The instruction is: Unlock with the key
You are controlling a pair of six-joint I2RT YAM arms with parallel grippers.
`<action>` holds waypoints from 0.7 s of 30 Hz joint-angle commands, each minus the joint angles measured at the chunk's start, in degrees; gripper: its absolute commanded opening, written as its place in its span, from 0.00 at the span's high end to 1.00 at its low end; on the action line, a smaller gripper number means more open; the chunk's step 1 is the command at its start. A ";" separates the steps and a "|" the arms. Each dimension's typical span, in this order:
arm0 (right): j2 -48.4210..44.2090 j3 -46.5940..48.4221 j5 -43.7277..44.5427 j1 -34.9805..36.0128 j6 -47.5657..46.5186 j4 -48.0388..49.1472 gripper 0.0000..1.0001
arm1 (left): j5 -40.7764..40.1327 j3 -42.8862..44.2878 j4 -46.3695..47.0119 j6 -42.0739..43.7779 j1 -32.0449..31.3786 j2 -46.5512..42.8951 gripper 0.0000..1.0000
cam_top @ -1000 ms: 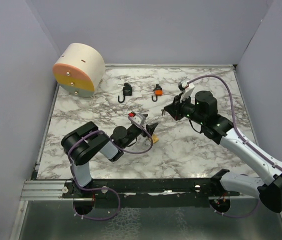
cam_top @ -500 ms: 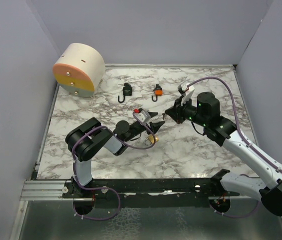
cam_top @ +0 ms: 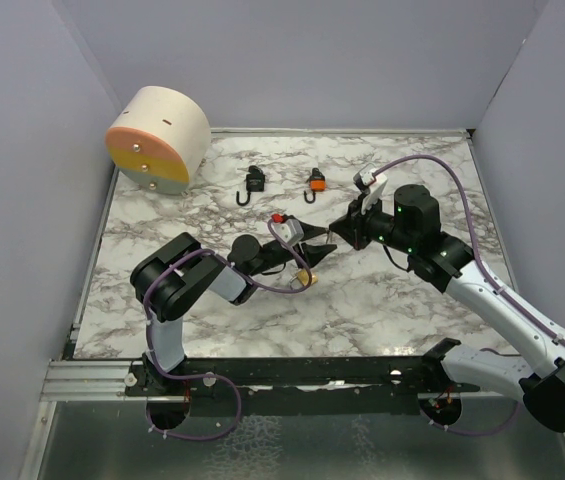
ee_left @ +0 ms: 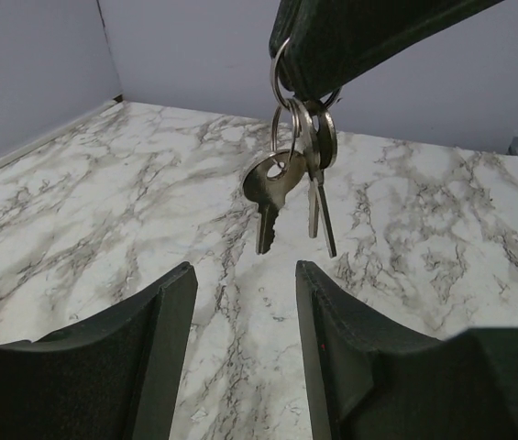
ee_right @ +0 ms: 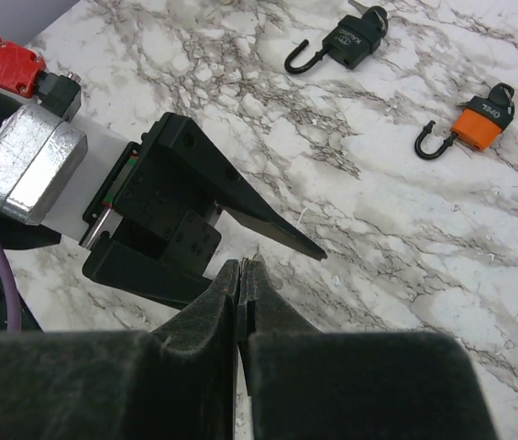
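Observation:
My right gripper [ee_right: 243, 275] is shut on the ring of a bunch of silver keys [ee_left: 295, 174]. In the left wrist view the keys hang from its fingers above the marble table [ee_left: 148, 211]. My left gripper [ee_left: 245, 312] is open and empty, its jaws level with and just short of the hanging keys. In the top view the left gripper [cam_top: 322, 246] and right gripper [cam_top: 335, 232] almost meet at mid-table. A small brass-coloured padlock [cam_top: 306, 277] lies on the table just below the left gripper. A black padlock [ee_right: 350, 41] and an orange padlock [ee_right: 474, 128] lie further back.
A cream cylinder with an orange and yellow face [cam_top: 158, 138] stands at the back left corner. The black padlock [cam_top: 253, 181] and the orange padlock [cam_top: 315, 182] both have open shackles. Grey walls enclose the table on three sides.
My left gripper has risen off the table and swung right toward the right gripper, leaving the brass padlock on the table. The right gripper has shifted slightly toward the front with the keys.

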 commanded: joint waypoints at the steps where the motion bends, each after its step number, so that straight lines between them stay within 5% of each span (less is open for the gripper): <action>1: 0.07 -0.42 -2.03 0.36 -1.01 -0.88 0.99 | 4.77 1.35 13.54 -1.05 0.45 0.50 0.51; 21: 0.29 -0.78 -2.03 0.34 -1.28 -1.30 0.99 | 6.37 2.05 12.56 -0.86 0.73 -0.12 0.73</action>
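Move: The hanging key is just off the half-open left fingertips, roughly 1 cm back, 1 cm to the right and 2 cm above them. From the left hand, the gold padlock lies on the table about 7 cm back, 4 cm left and 14 cm below; the orange padlock is some 15 cm ahead and 2 cm left, equally low. The right fingertips still hold the ring, with the key about 4 cm straight below them. Close the left fingers from about half open to under a third, narrowing them around the lower end of the hanging key but not shutting fully. Meanwhile ease the left gripper back about 1 cm and up a touch to the key, turning it only slightly clockwise. Keep the right fingers shut on the ring and let that hand settle barely half a centimetre lower. ##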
